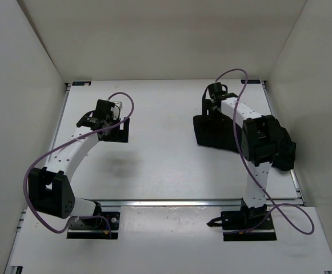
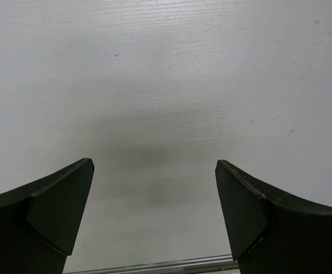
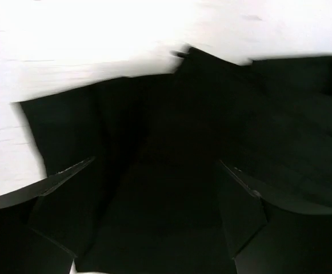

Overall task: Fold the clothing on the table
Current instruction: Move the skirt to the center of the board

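Note:
The black clothing lies bunched on the right half of the white table, partly hidden under my right arm. My right gripper points down over the garment's far left edge. In the right wrist view the dark pleated clothing fills most of the picture, and the right gripper has its jaws standing apart with fabric below and between them. My left gripper hovers over the left half of the table, away from the garment. Seen from its wrist, the left gripper is open over the bare table.
White walls enclose the table on three sides. A silver rail runs across in front of the arm bases and shows as a rail at the bottom of the left wrist view. Purple cables loop off both arms.

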### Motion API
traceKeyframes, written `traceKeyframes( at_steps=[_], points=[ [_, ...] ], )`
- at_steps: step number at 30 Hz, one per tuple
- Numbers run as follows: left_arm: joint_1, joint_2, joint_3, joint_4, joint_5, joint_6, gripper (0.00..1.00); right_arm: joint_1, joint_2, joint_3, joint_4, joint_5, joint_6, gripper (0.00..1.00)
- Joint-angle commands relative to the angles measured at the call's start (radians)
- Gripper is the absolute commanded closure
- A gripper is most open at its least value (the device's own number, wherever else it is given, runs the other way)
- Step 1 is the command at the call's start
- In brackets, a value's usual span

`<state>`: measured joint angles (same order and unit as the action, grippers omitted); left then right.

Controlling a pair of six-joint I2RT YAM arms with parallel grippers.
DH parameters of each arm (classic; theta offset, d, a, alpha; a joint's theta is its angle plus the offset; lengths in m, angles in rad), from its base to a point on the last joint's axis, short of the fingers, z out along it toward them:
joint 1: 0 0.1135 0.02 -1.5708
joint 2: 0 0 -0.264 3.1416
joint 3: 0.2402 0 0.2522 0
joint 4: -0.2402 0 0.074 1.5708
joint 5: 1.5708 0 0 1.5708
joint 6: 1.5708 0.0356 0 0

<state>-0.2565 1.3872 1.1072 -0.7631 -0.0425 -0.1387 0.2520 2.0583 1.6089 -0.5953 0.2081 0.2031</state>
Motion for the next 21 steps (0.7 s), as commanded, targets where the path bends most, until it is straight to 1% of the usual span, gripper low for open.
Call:
traceKeyframes(
  at_steps=[1, 5, 7, 8, 10, 13, 14, 15, 16, 17, 18, 21],
  points=[
    [0.0, -0.039, -0.003, -0.008, -0.017, 0.024, 0.02, -0.026, -0.044, -0.033, 0.018, 0.06, 0.03, 0.24],
    [-0.001, -0.025, 0.008, -0.004, -0.016, 0.033, 0.01, -0.033, -0.02, -0.038, 0.019, 0.05, 0.044, 0.3],
    [-0.007, -0.022, 0.009, -0.01, -0.014, 0.034, 0.02, -0.042, 0.0, -0.03, 0.023, 0.039, 0.055, 0.31],
    [-0.009, -0.024, 0.017, -0.018, -0.017, 0.034, 0.01, -0.037, 0.006, -0.021, 0.023, 0.04, 0.067, 0.31],
    [-0.01, -0.028, 0.016, -0.019, -0.028, 0.037, 0.02, -0.037, 0.011, -0.017, 0.031, 0.036, 0.064, 0.36],
    [-0.007, -0.033, 0.014, -0.025, -0.034, 0.036, 0.01, -0.031, 0.019, -0.018, 0.051, 0.036, 0.058, 0.47],
    [-0.007, -0.031, 0.013, -0.027, -0.028, 0.039, 0.02, -0.033, 0.031, -0.026, 0.051, 0.034, 0.059, 0.52],
    [-0.006, -0.031, 0.013, -0.027, -0.036, 0.037, 0.01, -0.037, 0.033, -0.017, 0.046, 0.031, 0.061, 0.63],
    [-0.007, -0.034, 0.011, -0.03, -0.03, 0.04, 0.01, -0.045, 0.043, -0.011, 0.043, 0.033, 0.064, 0.7],
    [-0.009, -0.03, 0.011, -0.03, -0.034, 0.037, 0.02, -0.048, 0.055, -0.004, 0.026, 0.033, 0.07, 0.87],
    [-0.009, -0.036, 0.013, -0.03, -0.037, 0.04, 0.01, -0.056, 0.057, 0.006, 0.011, 0.036, 0.065, 1.0],
    [-0.004, -0.036, 0.01, -0.022, -0.028, 0.04, 0.01, -0.071, 0.054, 0.022, -0.003, 0.047, 0.044, 1.0]
  ],
)
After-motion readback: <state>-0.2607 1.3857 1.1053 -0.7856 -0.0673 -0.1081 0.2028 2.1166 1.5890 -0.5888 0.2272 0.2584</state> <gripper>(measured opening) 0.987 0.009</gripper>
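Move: The loose fold of the skirt to be gripped lies about 3 cm to the right of the right hand and roughly 3 cm below, level with it fore and aft. The skirt's zip end is some 6 cm ahead and 3 cm right, its left corner about 6 cm left and 1 cm ahead, and the bulk of the cloth 18 cm right and 10 cm back. From the left hand that fold is roughly 46 cm right and 16 cm ahead, 10 cm lower. The skirt's fold, just back of its zip end, is taken between the right fingertips. The hand slides about 2.5 cm to the right while sinking and drawing slightly back, all but pauses there as the fingers start closing, then dips again, some 3 cm lower in all, as they shut fully and pinch the cloth. The wrist turns about 5 degrees clockwise. ##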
